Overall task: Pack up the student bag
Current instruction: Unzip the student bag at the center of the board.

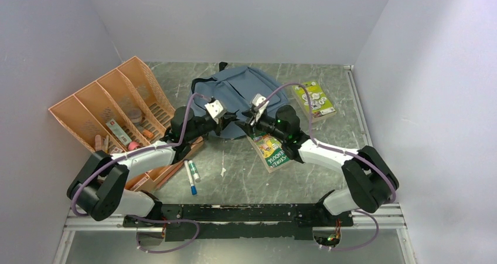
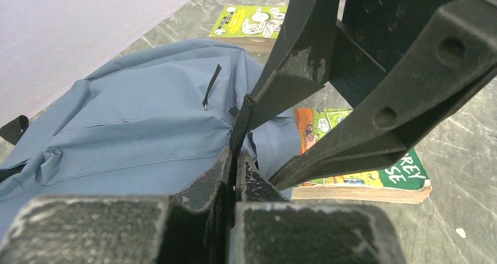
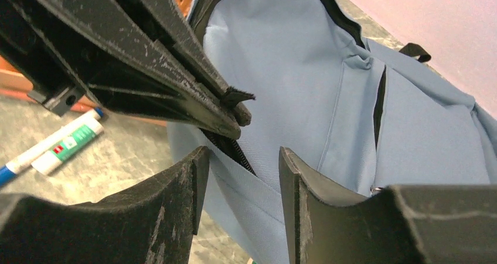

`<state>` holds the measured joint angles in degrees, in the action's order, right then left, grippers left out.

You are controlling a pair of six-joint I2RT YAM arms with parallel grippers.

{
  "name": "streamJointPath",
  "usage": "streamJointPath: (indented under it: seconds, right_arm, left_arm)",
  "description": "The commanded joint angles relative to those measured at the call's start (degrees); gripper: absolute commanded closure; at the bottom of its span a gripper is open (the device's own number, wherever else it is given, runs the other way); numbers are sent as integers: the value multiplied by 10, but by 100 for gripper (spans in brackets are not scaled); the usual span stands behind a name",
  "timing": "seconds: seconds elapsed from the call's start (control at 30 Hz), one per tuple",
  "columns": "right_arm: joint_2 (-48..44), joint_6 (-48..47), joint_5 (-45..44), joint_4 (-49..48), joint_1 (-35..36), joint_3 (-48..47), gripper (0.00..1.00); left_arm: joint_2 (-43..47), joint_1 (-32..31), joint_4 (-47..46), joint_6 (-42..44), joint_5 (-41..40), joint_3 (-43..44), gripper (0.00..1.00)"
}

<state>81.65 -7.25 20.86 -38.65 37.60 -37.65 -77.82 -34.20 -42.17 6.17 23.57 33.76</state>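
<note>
The student bag [image 1: 246, 88] is a grey-blue backpack lying flat at the back middle of the table. My left gripper [image 1: 230, 119] is at its near edge, and its jaws [image 2: 237, 158] are shut on a black pull tab [image 2: 241, 120] by the bag's zipper. My right gripper [image 1: 245, 121] faces it from the right, almost touching. In the right wrist view the right gripper [image 3: 241, 158] stands open, with the bag's blue fabric edge [image 3: 258, 182] and its zipper between the fingers, not pinched. The left fingers [image 3: 176, 70] show there holding the tab [image 3: 237, 95].
A green-covered book [image 1: 271, 151] lies just in front of the bag under my right arm, and another book [image 1: 313, 98] lies to the bag's right. An orange compartment tray [image 1: 99, 108] stands at the left. Two markers [image 1: 191, 176] lie near the front.
</note>
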Motion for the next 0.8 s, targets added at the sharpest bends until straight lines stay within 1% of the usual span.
streamJointPath:
  seconds: [0.0,0.17,0.27,0.4,0.53,0.67,0.77]
  right_arm:
    - [9,-84,44,-1,4,-14,50]
    - [31,-93,48,-3,7,-20,52]
    - [47,-95,47,14,10,-36,56]
    - [61,-96,40,45,10,-49,64]
    - [57,-83,39,30,10,-34,78]
    - [55,-75,27,45,10,-33,91]
    - [48,-69,13,48,10,-28,100]
  left_arm:
    - [26,-5,-41,0,14,-1,95]
    - [24,-5,-47,-8,17,-2,95]
    - [23,-5,-51,-17,16,-2,95]
    - [23,-4,-58,-56,-18,1,95]
    - [22,-3,-47,-57,-27,15,95]
    - [21,-3,-31,-58,-41,23,95]
    - [28,-3,-23,-58,-77,20,95]
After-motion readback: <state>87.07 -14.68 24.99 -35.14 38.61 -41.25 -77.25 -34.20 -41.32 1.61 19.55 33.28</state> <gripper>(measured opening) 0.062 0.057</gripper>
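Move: The right hand's target is the stretch of black zip tape hanging just under the left fingertips: about 2 cm to its left, 3 cm below, level ahead. The left hand already pinches the tape's end, with that stretch roughly 2 cm below and 1 cm back. From the right hand, the student bag's middle is some 17 cm ahead and 2 cm left, the green book about 13 cm right and level, the glue stick 10 cm back and 18 cm left, all 15-18 cm below. The right hand sinks about 2.5 cm and slides some 2 cm left, in under the left fingertips, turning its fingers slightly counter-clockwise, then stays there and shuts from half open to pinch the black zip tape right beside the left hand's hold. The left hand keeps its pinch on the tape's end and holds it up nearly in place, easing less than a centimetre and tilting some 5 degrees. ##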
